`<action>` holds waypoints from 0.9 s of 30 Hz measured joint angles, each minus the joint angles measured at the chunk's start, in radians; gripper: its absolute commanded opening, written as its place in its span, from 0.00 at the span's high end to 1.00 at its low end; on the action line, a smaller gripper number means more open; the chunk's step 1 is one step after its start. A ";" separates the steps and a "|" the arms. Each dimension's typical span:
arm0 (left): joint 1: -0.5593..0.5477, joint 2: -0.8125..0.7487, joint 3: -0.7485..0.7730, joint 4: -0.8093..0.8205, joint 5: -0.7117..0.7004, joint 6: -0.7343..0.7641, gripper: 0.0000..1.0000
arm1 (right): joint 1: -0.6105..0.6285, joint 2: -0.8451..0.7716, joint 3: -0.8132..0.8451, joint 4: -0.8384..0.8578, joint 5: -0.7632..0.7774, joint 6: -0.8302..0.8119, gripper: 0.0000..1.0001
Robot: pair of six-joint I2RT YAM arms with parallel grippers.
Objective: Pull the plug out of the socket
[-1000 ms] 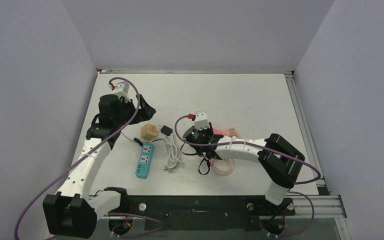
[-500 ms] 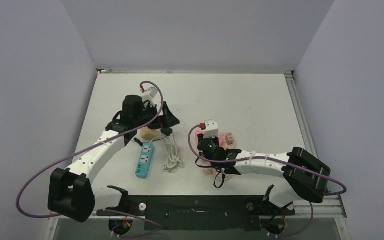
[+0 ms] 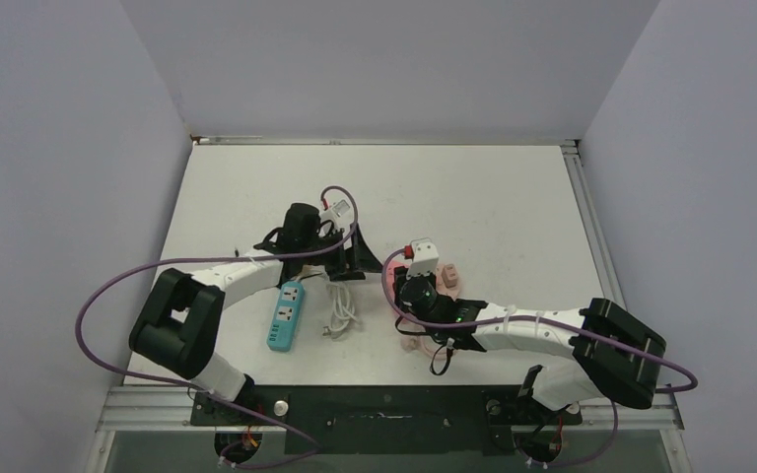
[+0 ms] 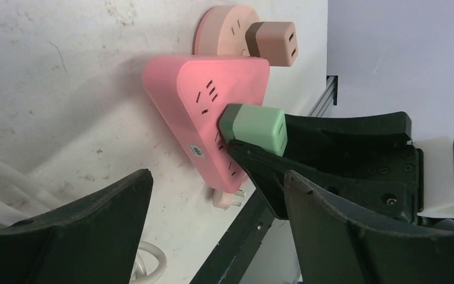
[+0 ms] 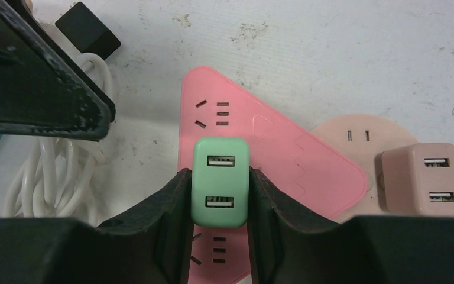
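A mint-green plug (image 5: 220, 180) with two USB ports sits in a pink triangular socket (image 5: 284, 160) held up off the white table. My right gripper (image 5: 219, 175) is shut on the green plug, one finger on each side. In the left wrist view the same plug (image 4: 254, 127) stands out of the pink socket (image 4: 195, 100) between the right arm's black fingers (image 4: 343, 127). My left gripper (image 4: 216, 177) is open just left of the socket, with nothing gripped; one of its fingers (image 5: 35, 77) shows beside the socket's corner.
A round peach socket (image 5: 360, 133) with a brown plug (image 5: 424, 177) lies to the right of the pink one. A coiled white cable (image 3: 340, 305), a black plug (image 5: 87, 35) and a blue power strip (image 3: 285, 315) lie to the left. The table's near edge (image 4: 260, 236) is close.
My left arm has swung right and down from the far left of the table to the pink socket. My right arm has shifted nearer and to the right, still on the green plug.
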 measured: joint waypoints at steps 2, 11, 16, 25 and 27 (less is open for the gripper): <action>-0.008 0.027 -0.007 0.020 0.014 -0.026 0.25 | 0.000 -0.005 -0.006 0.005 -0.003 0.002 0.95; -0.048 0.163 -0.010 0.148 0.073 -0.131 0.31 | 0.000 -0.013 -0.012 0.011 -0.022 0.005 0.95; -0.050 0.202 -0.010 0.201 0.078 -0.170 0.39 | 0.000 -0.013 -0.023 0.032 -0.031 0.005 0.95; -0.049 0.260 -0.011 0.267 0.079 -0.215 0.47 | 0.000 -0.013 -0.026 0.036 -0.030 0.008 0.95; -0.048 0.264 -0.011 0.274 0.073 -0.223 0.45 | 0.000 -0.013 -0.027 0.038 -0.030 0.009 0.95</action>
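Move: The pink socket, its green plug already pinched in the right hand's fingers, has its middle about 12 cm right, 2 cm back and 7 cm below the left hand; from the right hand it lies some 4 cm below and 1 cm ahead. The round socket is about 20 cm right of the left hand and 1 cm ahead, 9 cm lower. The coiled white cable is roughly 5 cm left and 7 cm back, 11 cm below. The pink socket stays hanging from the green plug, which the right hand keeps pinched, almost still. The left hand sinks about 5 cm and goes some 3 cm right to the socket's left edge, tipping further down by 10 degrees or so while its wide-open fingers close about a third of the way. Its upper finger ends over that edge, close to the plug; contact can't be made out. ##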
